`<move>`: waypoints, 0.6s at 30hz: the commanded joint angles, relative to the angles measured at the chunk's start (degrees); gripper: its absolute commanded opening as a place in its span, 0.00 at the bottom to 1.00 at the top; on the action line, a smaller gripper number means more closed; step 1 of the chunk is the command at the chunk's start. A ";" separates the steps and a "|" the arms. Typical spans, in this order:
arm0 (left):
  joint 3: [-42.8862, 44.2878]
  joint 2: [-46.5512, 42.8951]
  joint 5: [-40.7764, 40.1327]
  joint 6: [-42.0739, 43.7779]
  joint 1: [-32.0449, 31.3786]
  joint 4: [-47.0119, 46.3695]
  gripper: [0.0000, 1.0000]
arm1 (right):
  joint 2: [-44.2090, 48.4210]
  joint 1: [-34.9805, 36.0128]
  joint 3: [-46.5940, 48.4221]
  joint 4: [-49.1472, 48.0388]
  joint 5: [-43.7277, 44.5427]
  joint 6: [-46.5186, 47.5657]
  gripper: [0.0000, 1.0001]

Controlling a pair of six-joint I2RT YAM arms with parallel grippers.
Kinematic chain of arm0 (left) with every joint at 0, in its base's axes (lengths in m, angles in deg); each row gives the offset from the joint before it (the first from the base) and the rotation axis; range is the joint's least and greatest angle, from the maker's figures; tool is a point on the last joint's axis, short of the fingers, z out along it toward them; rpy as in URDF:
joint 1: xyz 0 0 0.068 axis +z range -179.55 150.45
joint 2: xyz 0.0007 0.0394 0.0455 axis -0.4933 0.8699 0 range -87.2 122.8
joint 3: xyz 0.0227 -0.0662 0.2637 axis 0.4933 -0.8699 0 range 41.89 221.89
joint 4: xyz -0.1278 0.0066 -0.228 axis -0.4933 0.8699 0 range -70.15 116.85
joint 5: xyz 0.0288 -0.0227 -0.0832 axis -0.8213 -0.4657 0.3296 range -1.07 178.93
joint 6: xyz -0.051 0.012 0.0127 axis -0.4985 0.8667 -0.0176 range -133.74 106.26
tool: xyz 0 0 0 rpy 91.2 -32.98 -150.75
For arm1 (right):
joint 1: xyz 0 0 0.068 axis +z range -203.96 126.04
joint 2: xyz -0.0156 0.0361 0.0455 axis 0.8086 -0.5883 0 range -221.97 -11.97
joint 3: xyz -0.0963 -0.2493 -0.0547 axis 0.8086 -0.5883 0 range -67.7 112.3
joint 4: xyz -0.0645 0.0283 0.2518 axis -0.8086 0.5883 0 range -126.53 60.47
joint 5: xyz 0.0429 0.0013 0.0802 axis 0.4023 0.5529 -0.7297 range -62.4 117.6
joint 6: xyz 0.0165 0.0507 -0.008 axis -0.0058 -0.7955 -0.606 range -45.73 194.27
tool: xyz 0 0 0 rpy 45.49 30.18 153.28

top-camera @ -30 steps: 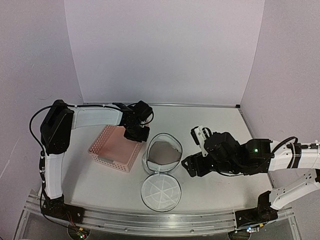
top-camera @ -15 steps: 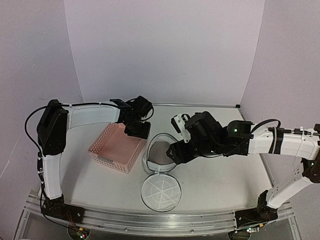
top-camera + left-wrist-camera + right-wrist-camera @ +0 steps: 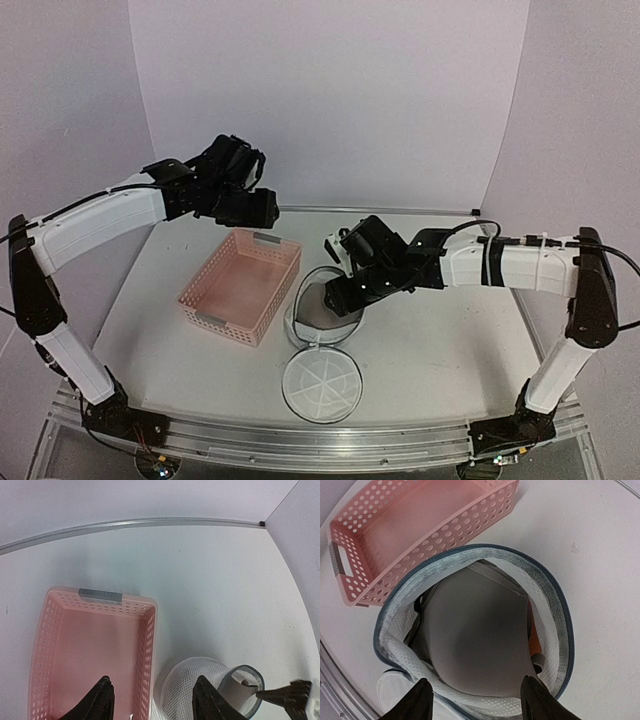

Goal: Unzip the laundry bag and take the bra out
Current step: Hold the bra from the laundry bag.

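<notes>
The laundry bag (image 3: 300, 322) stands unzipped in the middle of the table, its mouth open upward. Its round mesh lid (image 3: 322, 386) lies flat in front of it. The bra (image 3: 326, 306) sits inside; in the right wrist view its cup (image 3: 480, 635) looks grey-tan, with an orange edge at the right. My right gripper (image 3: 340, 293) is open just above the bag's mouth, and its jaws (image 3: 476, 700) straddle the near rim (image 3: 555, 615). My left gripper (image 3: 262, 208) is open and empty, raised high over the far end of the basket. From there (image 3: 152, 695) it looks down on the bag's mesh wall (image 3: 180, 690).
A pink lattice basket (image 3: 225, 325), empty, stands just left of the bag; it also shows in the left wrist view (image 3: 100, 595) and the right wrist view (image 3: 485, 517). A metal strip (image 3: 400, 211) marks the table's back edge. White walls enclose the table.
My left gripper has lifted up and back from the basket's far corner. My right gripper has moved left from the open table to just above the bag's mouth.
</notes>
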 commanded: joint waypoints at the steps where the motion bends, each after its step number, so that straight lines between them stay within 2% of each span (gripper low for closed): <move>1: -4.14 -6.04 -1.73 -0.86 0.10 0.30 0.55 | -2.56 -1.83 3.75 -0.70 -0.13 2.04 0.61; 9: -11.54 -12.20 -2.53 -3.07 0.10 0.22 0.55 | -7.43 -3.31 5.57 -0.70 -2.70 3.13 0.60; 15: -13.54 -13.71 -3.32 -3.40 0.10 0.22 0.55 | -9.27 -3.55 5.51 -0.85 -7.49 2.97 0.60; 18: -13.93 -13.77 -3.36 -3.48 0.10 0.22 0.56 | -9.44 -3.58 4.95 -1.32 -9.78 2.74 0.55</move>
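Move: From my right hand, the bra inside the open laundry bag lies about 4 cm ahead, 3 cm to the left and some 7 cm below. The bag's round lid lies flat roughly 13 cm back and 4 cm left of this hand, while the pink basket sits about 10 cm ahead and 21 cm to the left. From my left hand, the bra is around 6 cm back, 12 cm to the right and 20 cm below. I sink my right hand about 5 cm into the mouth of the bag, fingers kept open, going forward a couple of centimetres on the way and then easing slightly back, so the fingertips come close around the grey bra. My empty left hand swings back and left some 6 cm, away from the bag and over the pink basket, rising a little before it settles lower. ##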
